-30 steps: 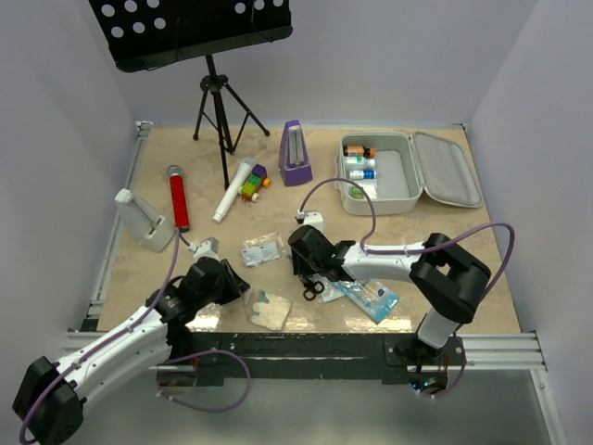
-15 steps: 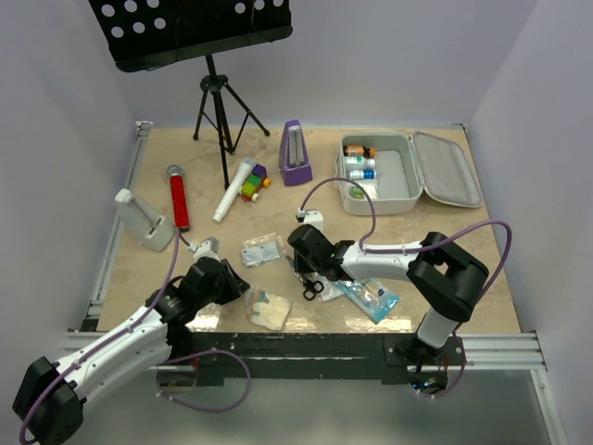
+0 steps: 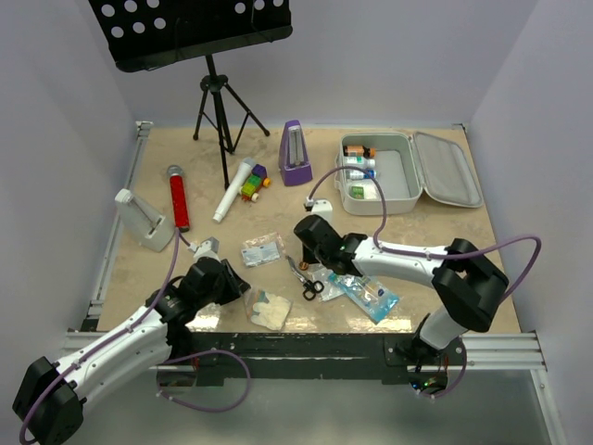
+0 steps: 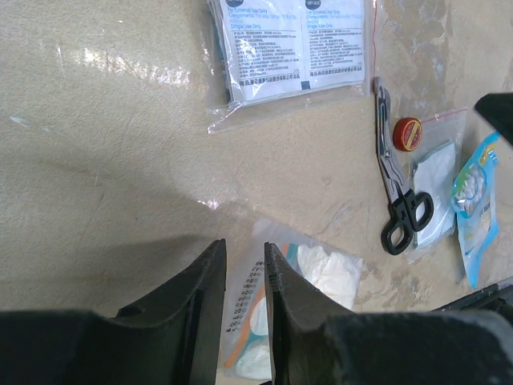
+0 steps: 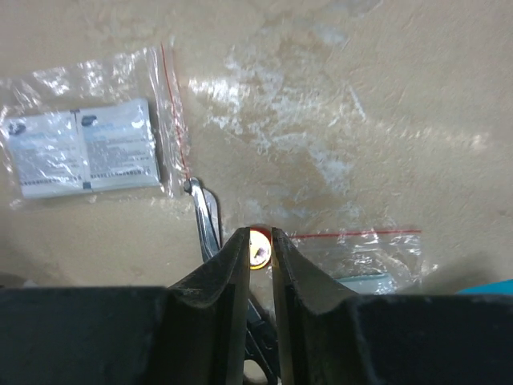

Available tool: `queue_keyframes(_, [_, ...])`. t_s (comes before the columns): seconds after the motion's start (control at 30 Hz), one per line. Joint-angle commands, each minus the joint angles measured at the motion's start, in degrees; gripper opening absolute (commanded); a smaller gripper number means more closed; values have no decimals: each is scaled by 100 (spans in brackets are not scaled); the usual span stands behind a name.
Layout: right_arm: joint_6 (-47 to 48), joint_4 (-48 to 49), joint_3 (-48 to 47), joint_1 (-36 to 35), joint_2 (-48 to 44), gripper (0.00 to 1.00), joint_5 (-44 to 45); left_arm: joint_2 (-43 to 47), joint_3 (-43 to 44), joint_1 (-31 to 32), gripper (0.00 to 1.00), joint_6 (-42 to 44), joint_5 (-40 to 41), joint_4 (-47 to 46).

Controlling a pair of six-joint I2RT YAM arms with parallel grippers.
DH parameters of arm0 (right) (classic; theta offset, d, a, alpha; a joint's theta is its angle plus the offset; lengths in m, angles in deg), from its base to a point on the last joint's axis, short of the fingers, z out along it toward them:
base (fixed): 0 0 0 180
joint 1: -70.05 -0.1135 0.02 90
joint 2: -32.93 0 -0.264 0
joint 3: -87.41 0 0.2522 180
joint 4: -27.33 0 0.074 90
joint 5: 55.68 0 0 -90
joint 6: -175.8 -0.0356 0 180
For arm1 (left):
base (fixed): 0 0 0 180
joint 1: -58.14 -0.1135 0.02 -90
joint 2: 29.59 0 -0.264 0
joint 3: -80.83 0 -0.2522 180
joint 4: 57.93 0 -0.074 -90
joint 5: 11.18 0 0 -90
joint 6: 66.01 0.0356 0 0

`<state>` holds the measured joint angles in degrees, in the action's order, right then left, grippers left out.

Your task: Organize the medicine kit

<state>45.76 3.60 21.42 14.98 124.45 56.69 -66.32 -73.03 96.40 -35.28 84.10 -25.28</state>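
Observation:
The medicine kit lies open at the far right, lid flat beside it and small bottles along its left side. My right gripper hangs just above a small red round tin, which lies free on the table beside black scissors. Its jaws have narrowed to a slim gap, and the tin shows through it. My left gripper is open over a bagged white glove and holds nothing.
A bag of wipes and a blue packet lie near the scissors. Farther back are a purple metronome, a music stand, a red microphone, a white microphone, a toy and a white holder.
The right gripper has risen a little from the scissors, uncovering them, and its jaws have narrowed. The left arm has stayed still.

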Motion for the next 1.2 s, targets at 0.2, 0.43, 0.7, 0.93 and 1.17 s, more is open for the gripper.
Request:
queue_keyframes(0.2, [742, -39, -341, 190, 172, 44, -93, -10, -52, -29, 30, -6, -80, -211])
queue_keyframes(0.43, [795, -452, -560, -302, 419, 51, 373, -80, -78, -29, 30, -24, -106, -299])
queue_keyframes(0.7, [725, -602, -675, -434, 691, 52, 610, -62, -87, -29, 30, -24, -115, -290])
queue_keyframes(0.93, [672, -602, -745, -435, 867, 51, 681, -45, -61, -29, 30, -6, -88, -255])
queue_keyframes(1.17, [751, -523, -771, -435, 1025, 50, 584, -45, -34, -29, 30, 20, -62, -220])
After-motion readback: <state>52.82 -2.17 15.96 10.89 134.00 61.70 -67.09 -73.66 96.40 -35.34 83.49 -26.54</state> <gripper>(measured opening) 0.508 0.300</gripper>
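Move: The small red tin lies on the table roughly 5 cm below the right hand's half-closed, empty fingertips, about level with them and 1 cm to their left. The scissors' middle is some 3 cm back and 2 cm left of the hand, the gauze bag about 4 cm back and 5 cm right, and the clear bag of pads about 4 cm ahead and 12 cm left. From the idle left hand the tin is about 5 cm ahead and 15 cm right, slightly below. The right fingers come down open astride the red tin, the left one close beside its rim, but no touch is certain and no squeeze begins. First the hand swings about 2.5 cm forward and a little right and up while opening to about half. Then it draws back and left and sinks to the tin, ending some 4 cm lower, rolled about 15 degrees with its left side down. ##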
